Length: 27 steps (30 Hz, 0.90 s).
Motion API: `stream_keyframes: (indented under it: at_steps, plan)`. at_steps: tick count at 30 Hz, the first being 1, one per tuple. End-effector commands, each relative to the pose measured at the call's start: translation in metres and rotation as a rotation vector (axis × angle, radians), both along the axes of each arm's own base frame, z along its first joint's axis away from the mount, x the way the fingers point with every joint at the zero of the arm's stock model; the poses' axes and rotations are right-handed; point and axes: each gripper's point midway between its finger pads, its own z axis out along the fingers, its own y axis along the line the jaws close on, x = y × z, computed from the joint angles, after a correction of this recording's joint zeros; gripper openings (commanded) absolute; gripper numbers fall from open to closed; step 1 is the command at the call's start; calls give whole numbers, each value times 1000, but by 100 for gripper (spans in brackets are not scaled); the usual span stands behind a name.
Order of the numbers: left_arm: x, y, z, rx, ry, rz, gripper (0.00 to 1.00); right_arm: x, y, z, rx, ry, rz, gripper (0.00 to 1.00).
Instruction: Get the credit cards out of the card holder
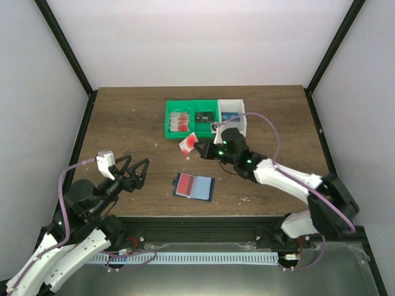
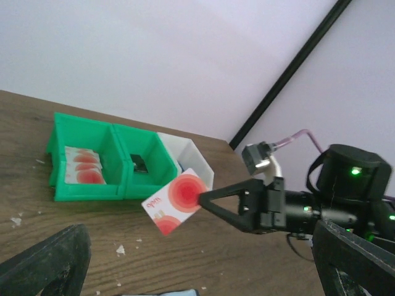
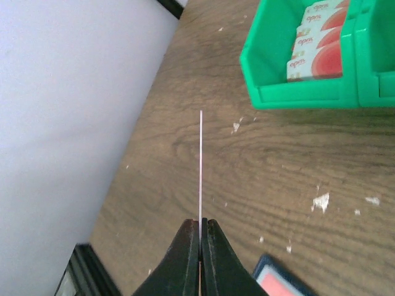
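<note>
The navy card holder (image 1: 202,188) lies open on the table with a red card (image 1: 184,182) in its left pocket. Above and behind it, my right gripper (image 1: 201,148) is shut on a red-and-white credit card (image 1: 188,144) held off the table near the green bin. The left wrist view shows that card (image 2: 176,200) face-on, pinched at one edge by the right gripper's fingers (image 2: 222,202). In the right wrist view the card (image 3: 200,166) is edge-on between my shut right gripper (image 3: 200,225). My left gripper (image 1: 137,173) stands open and empty left of the holder.
A green two-compartment bin (image 1: 168,121) stands at the back; its left compartment holds several red-and-white cards (image 1: 179,121), its right one a dark item (image 1: 203,116). A white bin (image 1: 242,117) adjoins it. Small white flecks (image 3: 321,201) dot the wood.
</note>
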Motion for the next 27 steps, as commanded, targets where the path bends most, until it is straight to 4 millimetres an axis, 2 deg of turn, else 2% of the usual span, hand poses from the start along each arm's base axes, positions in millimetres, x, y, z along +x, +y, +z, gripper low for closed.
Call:
stream_keyframes:
  at_steps: [1, 4, 8, 13, 16, 23, 27]
  plan:
    - [3, 14, 3, 11, -33, 72, 100, 57, 19, 28, 119, -44, -141, 1]
    - [3, 15, 3, 12, -32, 75, 100, 87, 32, 9, 116, 6, -190, 1]
    - [1, 14, 2, 18, -26, 63, 100, 121, 52, -1, 146, 46, -225, 0]
    - [-6, 18, 8, -8, -50, 56, 100, 156, 56, -17, 137, 73, -341, 2]
    - [-8, 21, 10, -22, -61, 59, 100, 173, 59, -29, 153, 111, -374, 3]
    - [-11, 26, 13, -41, -73, 66, 100, 202, 63, -80, 97, 205, -460, 5]
    - [-13, 26, 14, -48, -78, 63, 100, 217, 64, -90, 101, 225, -482, 5]
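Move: The right hand already holds a red-and-white credit card. Its goal, the left green compartment with the earlier cards, has its middle about 25 cm ahead, 9 cm left and 15 cm below; the middle compartment with the black card is some 11 cm right of that. The open card holder lies nearly underneath, roughly 3 cm back, 1 cm left and 18 cm down. From the empty left hand, the left compartment is about 37 cm ahead, 11 cm right and 26 cm below. Keeping the card pinched on edge in its nearly shut fingers, the right hand carries it forward about 20 cm and some 7 cm left to the left green compartment. It sinks about 9 cm, mostly near the end, while turning roughly 25 degrees clockwise and tipping farther down. The left hand, wide open, drifts a couple of centimetres left. ##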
